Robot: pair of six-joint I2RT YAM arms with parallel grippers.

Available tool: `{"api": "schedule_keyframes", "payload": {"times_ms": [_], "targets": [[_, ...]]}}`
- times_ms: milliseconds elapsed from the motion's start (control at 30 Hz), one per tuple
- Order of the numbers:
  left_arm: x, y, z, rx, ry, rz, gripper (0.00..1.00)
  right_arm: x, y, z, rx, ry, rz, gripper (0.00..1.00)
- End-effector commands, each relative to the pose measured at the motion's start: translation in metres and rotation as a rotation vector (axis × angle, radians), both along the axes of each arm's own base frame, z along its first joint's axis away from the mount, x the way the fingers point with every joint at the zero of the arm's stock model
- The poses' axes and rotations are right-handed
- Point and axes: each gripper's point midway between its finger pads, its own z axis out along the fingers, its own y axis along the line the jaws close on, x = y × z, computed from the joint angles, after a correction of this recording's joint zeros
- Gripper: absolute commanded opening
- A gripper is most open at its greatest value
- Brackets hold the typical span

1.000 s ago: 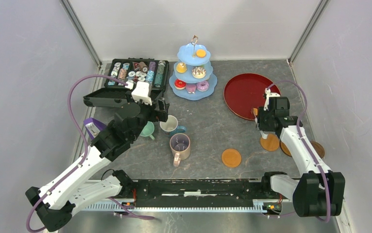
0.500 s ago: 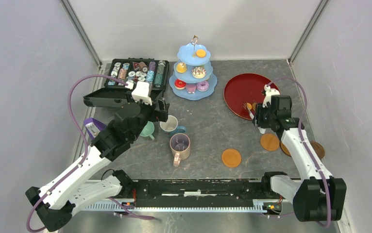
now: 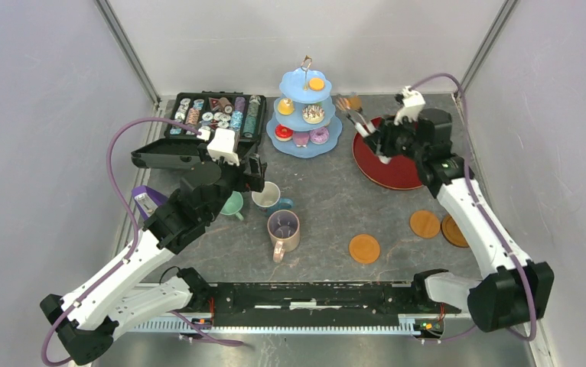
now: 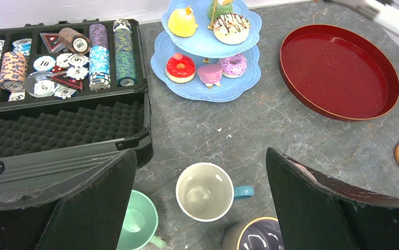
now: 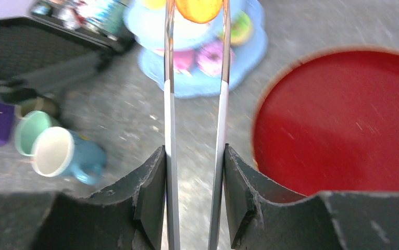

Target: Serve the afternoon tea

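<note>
My right gripper [image 3: 384, 142] is shut on metal tongs [image 5: 169, 104]. The tong tips pinch an orange pastry [image 5: 198, 9] in the air just right of the pale-blue three-tier stand [image 3: 334, 136], which carries several pastries. The left gripper [image 4: 200, 156] hangs open over the mugs with nothing between its fingers. Below it stand the white-and-blue mug [image 4: 205, 191], the mint green mug [image 4: 140, 221] and the pink-purple mug [image 3: 283, 228]. Three brown coasters lie at the front right: one [image 3: 364, 248], a second [image 3: 424, 224] and a third [image 3: 454, 231].
An empty red round tray [image 3: 397, 170] lies under my right wrist. An open black case of chips [image 3: 213, 115] sits at the back left, its foam lid folded toward the left arm. A purple object [image 3: 148, 200] lies by the left wall.
The right arm has swung from the coasters over the red tray up toward the stand, carrying the tongs. The left arm and the mugs have not moved.
</note>
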Motion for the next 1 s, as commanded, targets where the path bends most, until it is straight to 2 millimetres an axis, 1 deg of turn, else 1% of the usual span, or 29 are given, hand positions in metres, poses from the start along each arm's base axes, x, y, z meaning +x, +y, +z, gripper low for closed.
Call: {"api": "schedule_keyframes", "payload": {"times_ms": [0,67,133,167,200,300,433,567,767,967], "targets": [[-0.001,0.001,0.018,-0.060,-0.028,0.013,1.00,0.025,0.062,0.077,0.120,-0.198,0.106,0.10],[0.000,0.001,0.017,-0.055,-0.028,0.016,1.00,0.033,0.081,0.088,0.149,-0.220,0.125,0.10],[0.001,0.003,0.014,-0.042,-0.021,0.027,0.99,0.043,0.094,0.094,0.166,-0.222,0.134,0.10],[0.001,0.003,0.014,-0.040,-0.020,0.030,0.99,0.050,0.099,0.094,0.166,-0.215,0.130,0.10],[0.001,0.004,0.014,-0.039,-0.022,0.033,0.99,0.056,0.106,0.089,0.161,-0.197,0.130,0.10],[0.001,0.007,0.016,-0.039,-0.030,0.039,0.99,0.067,0.121,0.089,0.140,-0.188,0.133,0.10],[0.000,0.008,0.017,-0.038,-0.034,0.044,0.99,0.081,0.129,0.084,0.095,-0.174,0.102,0.11],[-0.001,0.006,0.017,-0.045,-0.031,0.033,0.99,0.091,0.133,0.071,0.050,-0.141,0.087,0.14],[0.000,0.005,0.015,-0.043,-0.027,0.030,0.99,0.093,0.137,0.055,0.002,-0.115,0.074,0.23],[0.000,0.005,0.015,-0.043,-0.025,0.029,0.99,0.093,0.135,0.050,-0.022,-0.107,0.060,0.35]]}}
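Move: The right hand grips tongs that hold an orange pastry. The stand's top tier lies about 19 cm ahead, 19 cm to its left and 7 cm below. The drizzled donut is some 15 cm ahead, 17 left, 13 below; the red tray's middle about 11 ahead, 13 right, 22 below. From the left hand, the top tier is about 25 cm ahead, 11 right and 8 below. Right hand swings the gripped tongs about 13 cm left and 8 forward to the top tier, rising, then sinking. ##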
